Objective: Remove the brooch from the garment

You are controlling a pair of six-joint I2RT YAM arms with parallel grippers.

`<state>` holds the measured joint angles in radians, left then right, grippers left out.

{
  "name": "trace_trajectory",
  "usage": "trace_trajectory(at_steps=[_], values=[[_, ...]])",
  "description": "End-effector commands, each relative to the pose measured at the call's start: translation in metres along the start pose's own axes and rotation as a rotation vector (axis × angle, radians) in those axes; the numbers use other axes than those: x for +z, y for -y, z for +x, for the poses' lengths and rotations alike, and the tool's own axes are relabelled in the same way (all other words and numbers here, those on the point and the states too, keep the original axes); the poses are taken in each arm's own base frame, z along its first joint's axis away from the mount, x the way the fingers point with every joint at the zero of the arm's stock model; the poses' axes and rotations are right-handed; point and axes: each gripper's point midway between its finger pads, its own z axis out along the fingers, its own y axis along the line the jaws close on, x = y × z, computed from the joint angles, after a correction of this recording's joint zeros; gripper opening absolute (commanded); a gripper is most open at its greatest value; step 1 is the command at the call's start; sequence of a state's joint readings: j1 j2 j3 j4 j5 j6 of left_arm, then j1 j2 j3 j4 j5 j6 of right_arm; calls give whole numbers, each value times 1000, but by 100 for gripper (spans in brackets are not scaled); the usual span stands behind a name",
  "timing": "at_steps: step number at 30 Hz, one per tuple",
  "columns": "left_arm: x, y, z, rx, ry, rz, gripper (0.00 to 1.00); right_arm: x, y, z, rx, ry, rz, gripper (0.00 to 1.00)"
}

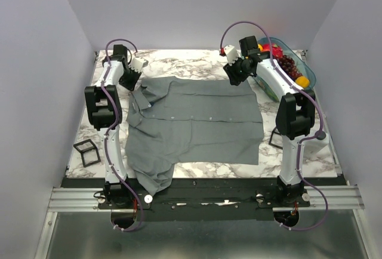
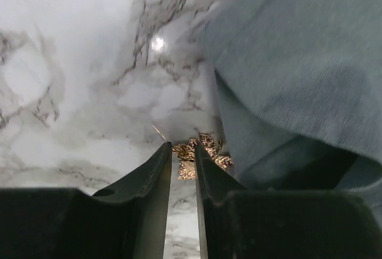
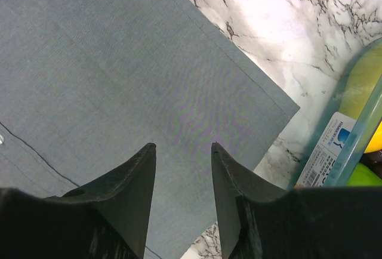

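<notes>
The garment (image 1: 197, 122) is a grey button-up shirt spread flat on the marble table. The brooch (image 2: 190, 151), a small gold-and-dark flower-shaped pin, shows only in the left wrist view. It sits just off the garment's (image 2: 310, 44) edge, over bare marble, with a thin needle sticking out to its upper left. My left gripper (image 1: 130, 83) (image 2: 182, 147) is at the shirt's far left corner, its narrow jaws closing on the brooch just beyond their tips. My right gripper (image 1: 234, 75) (image 3: 184, 147) hangs open over the garment's (image 3: 119, 62) far right corner, with nothing between its fingers.
A teal bin (image 1: 310, 71) (image 3: 352, 145) holding grapes and yellow fruit stands at the back right, close to the right arm. A black wire-frame cube (image 1: 87, 153) sits at the left table edge. Another dark frame (image 1: 276, 139) lies by the right arm.
</notes>
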<state>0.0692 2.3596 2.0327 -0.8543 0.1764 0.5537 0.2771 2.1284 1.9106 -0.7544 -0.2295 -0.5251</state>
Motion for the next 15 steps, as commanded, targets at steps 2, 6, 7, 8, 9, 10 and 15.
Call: trace_trajectory(at_steps=[2, 6, 7, 8, 9, 10, 15], values=[[-15, -7, 47, -98, -65, -10, 31, 2, -9, 3, -11, -9, -25, 50], [-27, -16, 61, -126, -72, -27, 32, 4, -11, 3, -8, -8, -32, 50], [-30, -14, 58, -133, -49, -9, 33, 3, -10, 2, -9, -6, -30, 50], [-41, -14, 49, -136, -3, 2, 36, 3, -10, 2, -9, -5, -29, 50], [-47, -13, 50, -154, 25, 23, 39, 4, -10, 1, -12, -5, -30, 50], [-52, -10, 46, -163, 61, 42, 48, 4, -10, 0, -11, -2, -28, 50], [-74, 8, 33, -204, 161, 107, 60, 5, -9, 1, -11, -5, -25, 50]])
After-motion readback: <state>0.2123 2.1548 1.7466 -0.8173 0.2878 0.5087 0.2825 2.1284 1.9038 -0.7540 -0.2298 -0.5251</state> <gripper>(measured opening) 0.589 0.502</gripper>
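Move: The left fingers already hold the brooch low over the table; the bare table spot it is taken to lies about 5 cm back and 4 cm left of that hand, some 2 cm lower. Near it, the garment's folded sleeve end lies roughly 5 cm to the right of the hand and 6 cm back, while the garment's middle is about 24 cm right and 16 cm back. From the right hand the spot is some 45 cm left, 3 cm back and 10 cm below. Still gripping the brooch, the left hand sweeps back and to its left, away from the garment's edge, staying level and low over the bare table for about 6 cm while the wrist turns some 5 to 10 degrees counter-clockwise. As it slows towards the end, the fingers spread to roughly twice their gap and let go of the brooch, and the hand begins to lift, about 1 cm, while still easing back. ##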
